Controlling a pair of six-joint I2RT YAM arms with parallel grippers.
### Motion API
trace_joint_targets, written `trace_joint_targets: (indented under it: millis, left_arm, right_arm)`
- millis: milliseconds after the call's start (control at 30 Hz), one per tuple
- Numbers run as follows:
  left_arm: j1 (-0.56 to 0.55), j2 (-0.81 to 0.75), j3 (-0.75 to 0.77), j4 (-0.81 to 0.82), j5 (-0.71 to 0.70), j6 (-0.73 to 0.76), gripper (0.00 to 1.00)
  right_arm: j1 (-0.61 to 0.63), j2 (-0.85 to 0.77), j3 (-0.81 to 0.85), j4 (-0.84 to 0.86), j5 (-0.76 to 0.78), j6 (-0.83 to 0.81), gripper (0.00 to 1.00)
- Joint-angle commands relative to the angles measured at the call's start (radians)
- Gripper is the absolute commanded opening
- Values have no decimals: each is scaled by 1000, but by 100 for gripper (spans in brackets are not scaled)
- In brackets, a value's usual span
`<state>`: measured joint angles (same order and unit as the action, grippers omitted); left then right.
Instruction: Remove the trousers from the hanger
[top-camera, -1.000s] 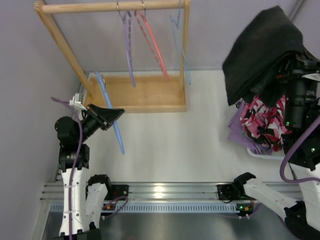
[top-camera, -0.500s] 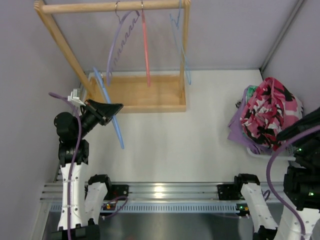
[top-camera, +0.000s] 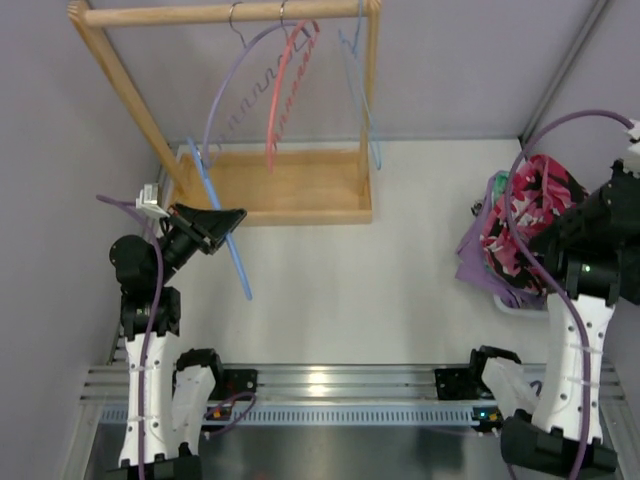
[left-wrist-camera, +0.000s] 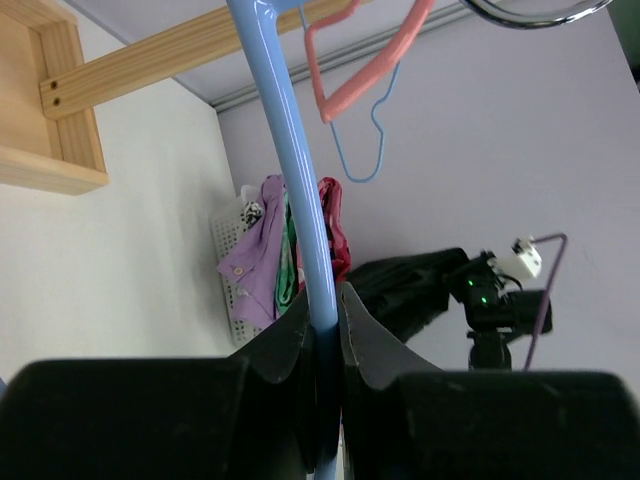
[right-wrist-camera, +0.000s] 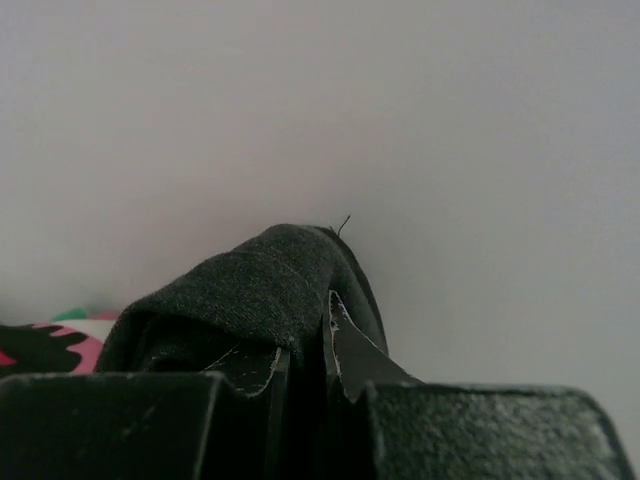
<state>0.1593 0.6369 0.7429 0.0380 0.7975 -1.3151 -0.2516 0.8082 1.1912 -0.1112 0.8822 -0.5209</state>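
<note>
The light blue hanger (top-camera: 232, 262) slants down over the table, bare, and my left gripper (left-wrist-camera: 322, 300) is shut on its thick arm (left-wrist-camera: 290, 150). The black trousers (right-wrist-camera: 255, 280) lie limp over my right gripper (right-wrist-camera: 305, 335), whose jaws are shut on the cloth. That gripper faces the plain grey wall. The left wrist view shows the trousers (left-wrist-camera: 405, 295) as a dark bundle at the right arm, beside the clothes heap and well away from the hanger. In the top view the cloth merges with the black right arm (top-camera: 585, 245).
A wooden rack (top-camera: 225, 13) stands at the back left, with a purple hanger (top-camera: 222, 95), a red hanger (top-camera: 283, 95) and a thin pale blue one (top-camera: 366, 100). A pink, black and white clothes heap (top-camera: 515, 225) fills a white basket (top-camera: 520, 306) at the right.
The right arm has carried the trousers from high over the heap down to the right edge. The purple and red hangers have swung leftward. The left gripper still holds the hanger.
</note>
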Motion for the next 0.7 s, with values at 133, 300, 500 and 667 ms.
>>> trace_joint_targets:
  millis: [133, 300, 500, 667]
  left_arm:
    - [5, -52, 65, 140, 19, -35, 0]
    - [5, -48, 116, 135, 9, -55, 0]
    - [5, -25, 197, 152, 11, -78, 0]
    - [5, -10, 269, 158, 34, -113, 0]
  right_arm:
    - [-8, 284, 73, 174, -250, 48, 0]
    - [-8, 482, 97, 143, -356, 105, 0]
    - [-6, 605, 111, 38, -621, 154, 0]
    - [-8, 686, 160, -165, -824, 162, 0]
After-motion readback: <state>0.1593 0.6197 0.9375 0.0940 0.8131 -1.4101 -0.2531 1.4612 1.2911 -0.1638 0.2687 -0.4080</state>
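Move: The right hand, with the black trousers already pinched in it, is high up near the right wall. The laundry basket's middle lies about 15 cm ahead, 8 cm to its left and some 36 cm below. The purple cloth is 12 cm ahead and 20 cm left, the green cloth 22 cm ahead and 15 cm left, both far below. From the left hand, still holding the blue hanger, the rod's empty left part is about 22 cm ahead, 5 cm left and 17 cm higher. Forward fast and then steeply down, the right hand swings the held trousers some 25 cm out and 18 cm lower, towards the basket and over its far right side, turning about 35 degrees counter-clockwise while its fingers tip down and stay shut. Meanwhile the left hand lifts the blue hanger about 9 cm, drawing back slightly and tipping its fingers up. ##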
